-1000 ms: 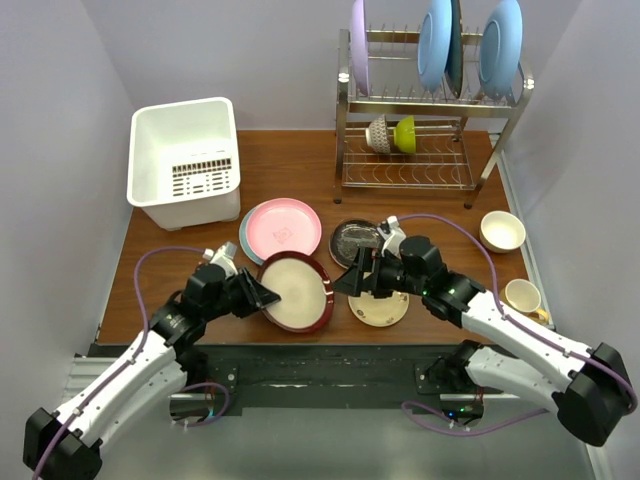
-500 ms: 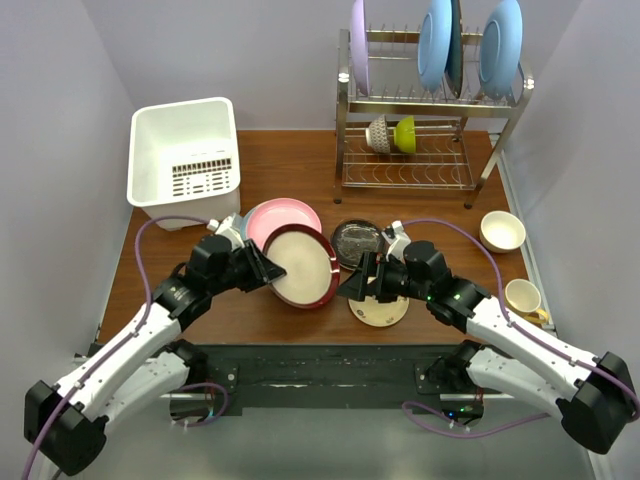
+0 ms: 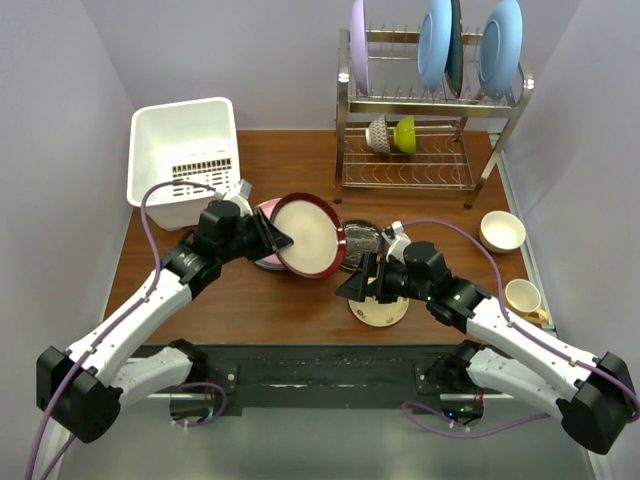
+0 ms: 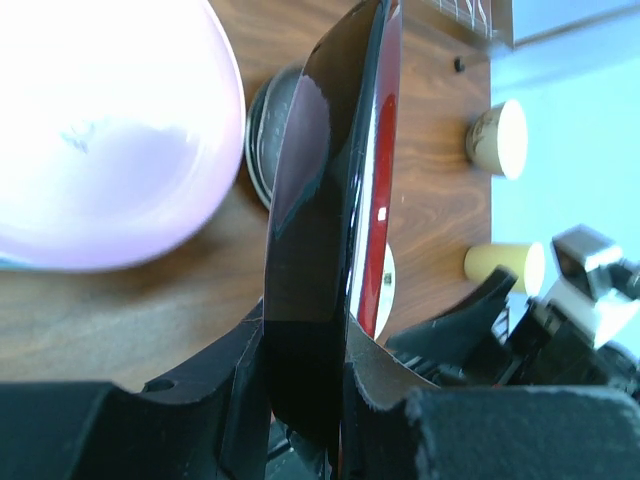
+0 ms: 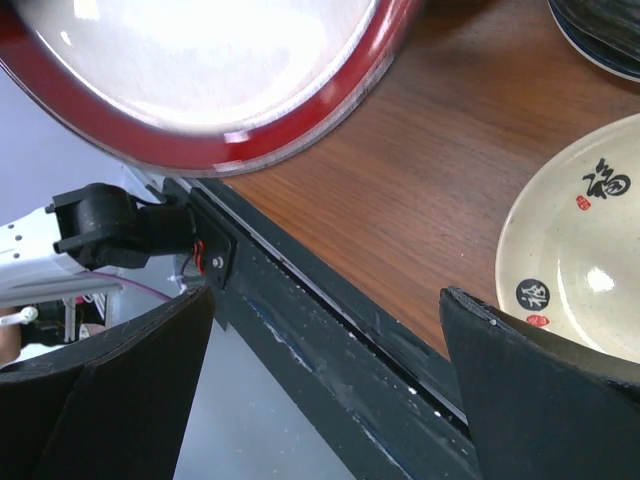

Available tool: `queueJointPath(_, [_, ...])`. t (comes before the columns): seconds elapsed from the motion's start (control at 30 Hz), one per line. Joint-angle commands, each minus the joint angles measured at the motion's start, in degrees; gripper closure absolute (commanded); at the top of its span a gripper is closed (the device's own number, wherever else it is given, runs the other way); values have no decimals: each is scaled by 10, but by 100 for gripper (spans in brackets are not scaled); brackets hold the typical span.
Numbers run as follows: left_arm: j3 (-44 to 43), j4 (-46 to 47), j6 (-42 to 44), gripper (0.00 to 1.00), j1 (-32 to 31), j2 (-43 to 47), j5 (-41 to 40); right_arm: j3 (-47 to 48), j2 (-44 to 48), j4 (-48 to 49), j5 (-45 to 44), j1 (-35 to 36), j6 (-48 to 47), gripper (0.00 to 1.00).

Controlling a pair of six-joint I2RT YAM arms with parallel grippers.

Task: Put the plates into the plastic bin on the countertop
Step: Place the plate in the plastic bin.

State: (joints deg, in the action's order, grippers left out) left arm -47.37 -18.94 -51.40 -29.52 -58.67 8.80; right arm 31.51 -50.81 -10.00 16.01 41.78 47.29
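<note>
My left gripper is shut on the edge of the cream plate with the maroon rim, which hangs tilted above the countertop. In the left wrist view that plate stands edge-on between the two fingers. Under it lie the pink plate and the dark glass plate. The white plastic bin stands at the back left, up and to the left of the gripper. My right gripper is open and empty beside the small yellowish plate.
A steel wire rack at the back right holds blue and lilac plates and small bowls. A cream bowl and a mug sit on the right. Walls close in on both sides.
My left gripper already held the maroon-rimmed plate tilted in the air and has carried it back over the pink plate. The right arm has barely moved.
</note>
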Motion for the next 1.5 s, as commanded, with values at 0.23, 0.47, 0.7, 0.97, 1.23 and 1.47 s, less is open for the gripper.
queueJointPath(0.23, [-175,96,52,100,132,-87,123,-7,4,-5,9,1,-12,1])
queueJointPath(0.47, [-296,65,71,100,163,-161,148,-5,-6,-1,14,1,-14,1])
queueJointPath(0.7, [-371,56,60,100,216,-202,170,-6,-11,-1,18,1,-17,1])
queueJointPath(0.97, [-471,36,54,100,281,-267,201,-10,-20,-4,18,1,-19,1])
queueJointPath(1.23, [-519,30,36,100,344,-304,197,-14,-26,-9,17,1,-25,1])
queueJointPath(1.47, [-539,15,27,100,390,-326,186,-18,-29,-19,13,2,-31,1])
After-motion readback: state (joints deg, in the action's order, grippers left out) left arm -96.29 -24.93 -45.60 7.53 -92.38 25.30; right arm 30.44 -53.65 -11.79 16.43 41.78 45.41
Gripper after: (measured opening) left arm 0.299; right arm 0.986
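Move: The left hand, already gripping the red-rimmed plate, has the plastic bin about 23 cm ahead and 24 cm to its left, the bin's middle some 8 cm lower. The pink plate lies around 17 cm below and about 8 cm ahead, only 1 cm or so left; the black plate is equally low, roughly 5 cm ahead and 21 cm right. From the right hand the bin is about 33 cm ahead, 43 cm left and 3 cm lower. Forward and up, then increasingly to the left, the left arm carries the red-rimmed plate over the pink plate to the plastic bin, some 20 cm out, 17 cm across and 15 cm higher. The fingers keep their pinch on its edge while the wrist turns about 20 degrees counter-clockwise and tips up about 10. The open right hand sinks nearly 3 cm. ##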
